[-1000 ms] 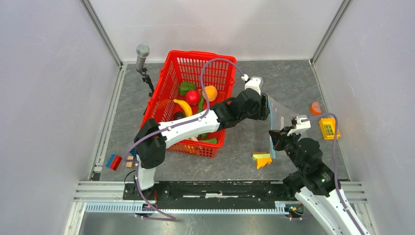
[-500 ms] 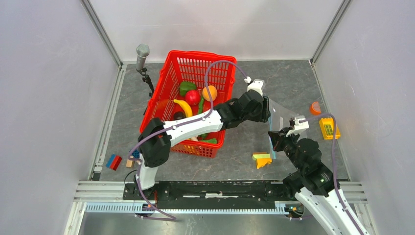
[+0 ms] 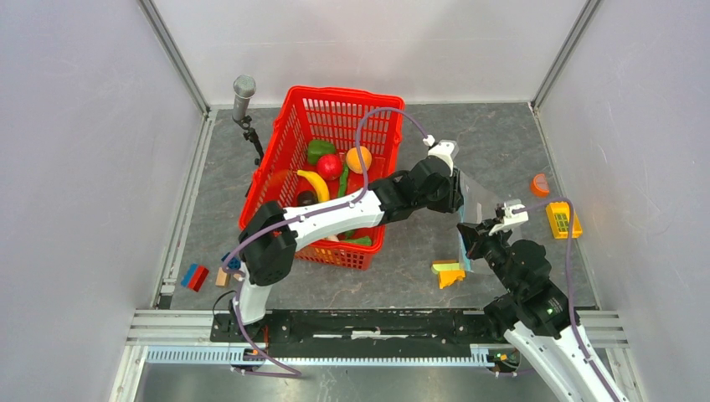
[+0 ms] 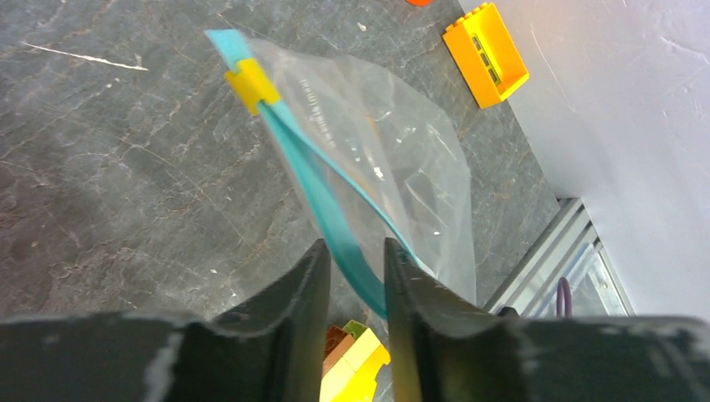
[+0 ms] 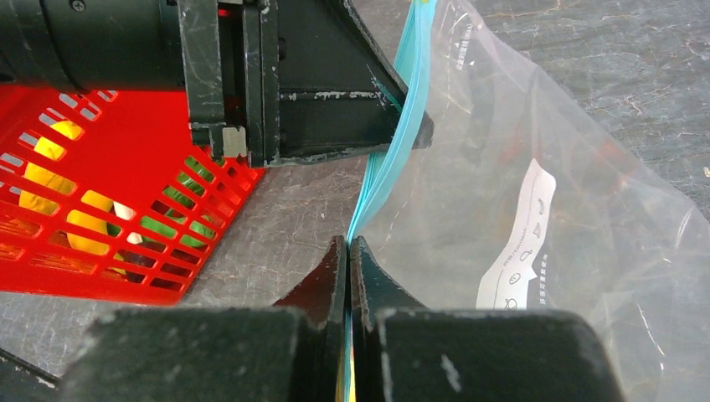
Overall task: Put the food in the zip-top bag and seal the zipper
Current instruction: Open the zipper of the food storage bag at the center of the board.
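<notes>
The clear zip-top bag point(image 3: 479, 199) hangs upright between both grippers, right of the red basket point(image 3: 335, 105). Its teal zipper point(image 4: 314, 188) carries a yellow slider point(image 4: 251, 81) at the far end. My left gripper point(image 4: 356, 251) stands open a narrow gap, and the zipper strip runs between its fingers with daylight on both sides. My right gripper point(image 5: 348, 243) is shut on the zipper partway along. The bag point(image 5: 544, 243) looks empty. The food lies in the basket: a banana point(image 3: 315, 182), an apple point(image 3: 329, 166), an orange point(image 3: 360, 158) and a green pepper point(image 3: 318, 151).
A yellow-green-orange block stack point(image 3: 449, 273) lies just below the bag. A small yellow crate point(image 3: 563, 219) and an orange piece point(image 3: 540, 184) sit by the right wall. A microphone stand point(image 3: 244, 88) rises left of the basket. Blue and red blocks point(image 3: 195, 276) lie near left.
My left gripper has slid a little to the right along the bag's mouth and its jaws have narrowed around the zipper strip. The right gripper has kept its hold and barely moved.
</notes>
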`<state>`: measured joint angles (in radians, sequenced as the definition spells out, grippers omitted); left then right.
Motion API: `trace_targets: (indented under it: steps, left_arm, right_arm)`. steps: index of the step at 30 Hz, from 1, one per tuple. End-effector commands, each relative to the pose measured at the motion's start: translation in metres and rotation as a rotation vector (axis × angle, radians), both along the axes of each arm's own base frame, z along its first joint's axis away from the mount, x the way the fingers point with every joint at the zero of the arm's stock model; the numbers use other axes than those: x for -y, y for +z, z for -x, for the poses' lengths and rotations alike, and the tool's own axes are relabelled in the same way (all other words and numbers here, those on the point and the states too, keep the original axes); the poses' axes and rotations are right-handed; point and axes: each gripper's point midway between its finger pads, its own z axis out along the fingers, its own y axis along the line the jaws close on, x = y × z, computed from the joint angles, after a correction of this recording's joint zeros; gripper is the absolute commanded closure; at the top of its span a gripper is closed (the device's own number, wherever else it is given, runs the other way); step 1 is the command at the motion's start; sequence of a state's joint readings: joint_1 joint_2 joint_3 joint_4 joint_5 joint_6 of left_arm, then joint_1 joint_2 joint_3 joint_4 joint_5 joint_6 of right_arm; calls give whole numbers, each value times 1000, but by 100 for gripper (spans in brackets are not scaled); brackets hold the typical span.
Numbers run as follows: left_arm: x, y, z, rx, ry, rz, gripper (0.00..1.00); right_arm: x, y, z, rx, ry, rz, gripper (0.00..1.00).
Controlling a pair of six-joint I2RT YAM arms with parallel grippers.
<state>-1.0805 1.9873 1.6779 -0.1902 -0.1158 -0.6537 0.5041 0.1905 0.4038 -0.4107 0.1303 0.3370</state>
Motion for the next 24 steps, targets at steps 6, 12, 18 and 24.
trace_targets:
  steps: [6, 12, 18, 24]
  left_arm:
    - [10, 9, 7, 16, -53, 43, 97]
    - [0, 12, 7, 87, -78, 17, 98]
    - [-18, 20, 7, 151, -66, -4, 98]
    - [-19, 30, 12, 148, -80, 21, 98]
  right_arm:
    - [-5, 13, 1, 63, 31, -29, 100]
    - [3, 6, 0, -58, -50, -49, 78]
    - [25, 32, -3, -59, -170, -18, 60]
    - [12, 31, -8, -100, -121, -11, 56]
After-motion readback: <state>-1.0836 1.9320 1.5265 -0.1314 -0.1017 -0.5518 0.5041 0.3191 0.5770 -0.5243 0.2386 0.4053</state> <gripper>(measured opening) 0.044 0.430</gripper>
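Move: The zipper edge of the food storage bag already runs between the left hand's parted fingertips, about 0 cm away; its yellow slider is some 7 cm ahead. An orange block lies on the table 17 cm back and 13 cm below that hand, and the red basket's middle some 30 cm to its left and 6 cm ahead. The right hand still pinches the same zipper edge, right at its fingertips, the block 11 cm back from it. Left fingers shut on the zipper edge, then sink 3 cm leftward; right fingers open, release it and rise rightward. ##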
